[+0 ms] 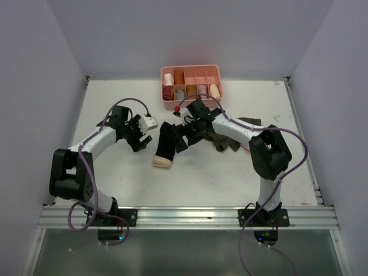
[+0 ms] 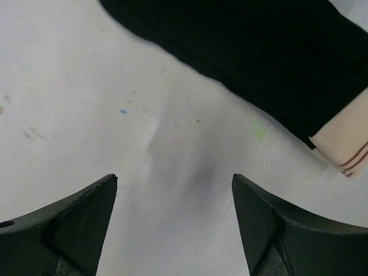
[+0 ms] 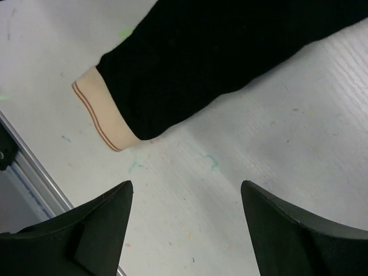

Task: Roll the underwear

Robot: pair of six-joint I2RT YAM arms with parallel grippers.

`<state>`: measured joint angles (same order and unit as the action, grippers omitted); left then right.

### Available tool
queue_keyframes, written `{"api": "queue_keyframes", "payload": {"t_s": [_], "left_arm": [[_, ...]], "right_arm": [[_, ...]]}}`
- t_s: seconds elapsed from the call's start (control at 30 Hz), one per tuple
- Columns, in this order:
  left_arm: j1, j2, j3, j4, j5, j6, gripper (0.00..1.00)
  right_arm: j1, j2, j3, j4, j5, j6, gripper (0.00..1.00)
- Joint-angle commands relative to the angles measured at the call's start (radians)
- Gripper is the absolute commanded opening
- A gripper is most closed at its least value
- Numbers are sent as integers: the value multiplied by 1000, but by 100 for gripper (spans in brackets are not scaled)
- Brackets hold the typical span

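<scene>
The underwear (image 1: 167,144) lies folded into a long narrow black strip at the table's middle, its beige-peach waistband at the near end. My left gripper (image 1: 140,140) is open and empty just left of it; the left wrist view shows the black cloth (image 2: 259,63) and waistband (image 2: 345,138) ahead of the fingertips. My right gripper (image 1: 183,141) is open and empty just right of the strip; the right wrist view shows the cloth (image 3: 213,52) and waistband (image 3: 100,115) beyond the fingertips, not touched.
A pink divided tray (image 1: 192,73) holding several rolled garments stands at the back centre. An olive-brown garment (image 1: 227,141) lies under and right of the right arm. The table's metal front edge (image 3: 34,178) shows in the right wrist view.
</scene>
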<state>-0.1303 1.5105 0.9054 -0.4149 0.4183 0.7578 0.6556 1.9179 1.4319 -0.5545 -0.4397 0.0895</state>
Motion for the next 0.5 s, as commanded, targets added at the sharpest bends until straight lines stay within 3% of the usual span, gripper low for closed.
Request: {"api": "queue_keyframes", "payload": {"t_s": [0.0,0.03,0.13,0.27,0.47], "left_arm": [[-23,109,93,-160,114,369,84],[-23,144,140,-195,123,470,85],[-28,311,296,-349,129,585,86],[-31,463,427,-499,192,656,84],[-97,458,374,-389,182,578,82]], "right_arm": [[-49,-46,-14,-48,-13,-69,81],[-62,-51,-18,-56,-16,-74,81],[-102,-72,-16,-96,-36,-118,82],[-131,-114,-33,-116,-28,-151,82],[-189,-148,-62,-131,-22,-166,83]]}}
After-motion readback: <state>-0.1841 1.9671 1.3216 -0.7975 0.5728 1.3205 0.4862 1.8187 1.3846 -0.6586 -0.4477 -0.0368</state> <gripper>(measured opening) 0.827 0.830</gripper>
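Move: The folded black underwear's middle lies about 9 cm right of the left hand, level with it fore and aft, some 5 cm lower; its cream waistband is roughly 7 cm right of that hand and 9 cm back. From the right hand, the underwear's middle is about 7 cm left, 3 cm back and 7 cm down, with the green cloth some 20 cm to the right, about level fore and aft. The open left hand sinks 5 cm, easing rightward to the underwear and twisting clockwise; the right withdraws 7 cm rightward. ##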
